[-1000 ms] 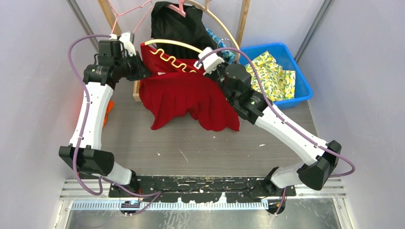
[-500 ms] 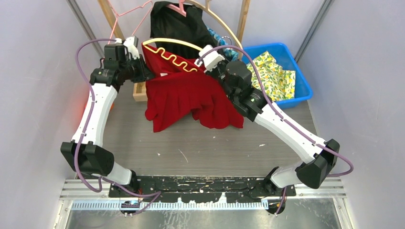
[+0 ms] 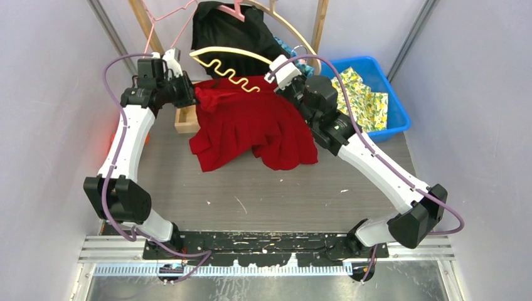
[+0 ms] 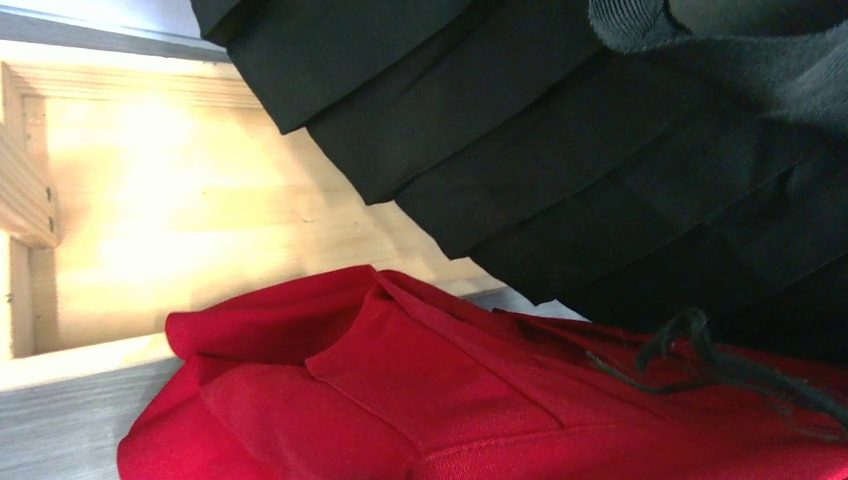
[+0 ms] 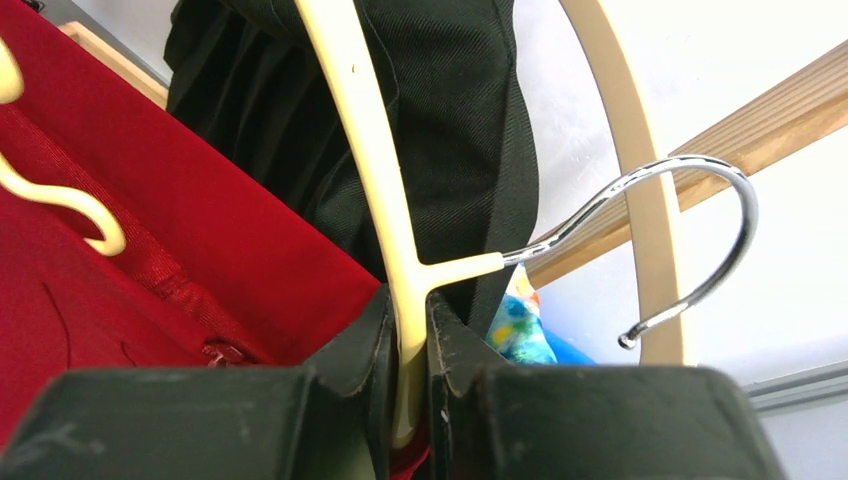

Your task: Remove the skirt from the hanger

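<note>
The red skirt (image 3: pixel 251 122) hangs bunched over the table, its waistband (image 4: pixel 420 390) filling the bottom of the left wrist view. My left gripper (image 3: pixel 192 94) is shut on the skirt's left waist edge; its fingers do not show in its own view. The cream hanger (image 3: pixel 229 58) with a wavy lower bar hangs just above the skirt's waist, its left end free of the cloth. My right gripper (image 5: pixel 408 312) is shut on the hanger (image 5: pixel 350 120) just below its metal hook (image 5: pixel 690 230). The skirt (image 5: pixel 90 300) hangs under the wavy bar.
A black garment (image 3: pixel 232 31) hangs on the wooden rack (image 3: pixel 186 119) right behind the skirt, beside a pink hanger (image 3: pixel 164 15). A blue bin (image 3: pixel 394 122) holding yellow floral cloth (image 3: pixel 359 94) stands at the back right. Grey walls close in on both sides.
The skirt's left waist has slid down off the hanger's left end with my left gripper. My right gripper has shifted the hanger only slightly.
</note>
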`<state>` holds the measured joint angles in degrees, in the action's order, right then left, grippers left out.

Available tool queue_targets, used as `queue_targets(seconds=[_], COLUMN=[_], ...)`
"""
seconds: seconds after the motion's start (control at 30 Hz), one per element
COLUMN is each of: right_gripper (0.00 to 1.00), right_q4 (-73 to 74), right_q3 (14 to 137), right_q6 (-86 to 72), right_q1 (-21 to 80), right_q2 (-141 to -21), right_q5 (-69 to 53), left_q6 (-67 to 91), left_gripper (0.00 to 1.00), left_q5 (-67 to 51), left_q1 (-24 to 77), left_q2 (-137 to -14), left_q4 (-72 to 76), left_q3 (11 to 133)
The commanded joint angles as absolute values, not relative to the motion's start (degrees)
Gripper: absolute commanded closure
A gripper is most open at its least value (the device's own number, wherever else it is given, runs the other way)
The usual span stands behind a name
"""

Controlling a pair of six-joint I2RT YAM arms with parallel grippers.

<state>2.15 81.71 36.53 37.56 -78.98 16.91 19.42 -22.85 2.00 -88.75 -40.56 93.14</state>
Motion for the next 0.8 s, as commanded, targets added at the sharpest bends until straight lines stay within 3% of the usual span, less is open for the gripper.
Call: queue_targets(seconds=[0.0, 0.23, 0.77], right_gripper=[0.99, 0.99, 0.99], right_q4=[-3.7, -0.5, 4.0], right_q3=[85.9, 93.5, 105.9], right_q6=[45.1, 30.1, 27.2], right_q1=[26.0, 26.8, 42.5], right_q2=[-67.3, -74.4, -84.0], right_q5=[42.8, 38.1, 31.1], left_q6=[12.2, 13.2, 17.6], left_gripper=[1.00, 1.00, 1.00], left_q5=[5.4, 5.5, 10.3], left_q1=[-11.4, -4.0, 24.7], left_q2=[-91.4, -90.0, -89.9], left_q4=[-45.0, -47.0, -44.0], left_q3=[95.4, 99.3, 101.1])
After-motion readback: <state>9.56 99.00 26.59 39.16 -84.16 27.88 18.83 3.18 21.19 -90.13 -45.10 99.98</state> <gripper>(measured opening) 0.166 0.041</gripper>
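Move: Pinched at its left top corner by the left hand, the red skirt hangs with its middle about 15 cm to that hand's right, 2 cm back and 9 cm below. The right hand grips the yellow hanger; from there the skirt's middle is some 7 cm left, 2 cm back and 15 cm down, the hanger's free left end about 20 cm left and 5 cm ahead, and the black skirt roughly 13 cm ahead and 10 cm left. Lifting the yellow hanger some 7 cm, the right hand keeps its grip, rolls about 10-15 degrees so its left side rises and turns slightly clockwise; it drifts right, then partly back. The left hand keeps the skirt's corner pinched, rises about 2 cm, then carries it some 6 cm right towards the right hand, rolling its left side up about 15 degrees. ##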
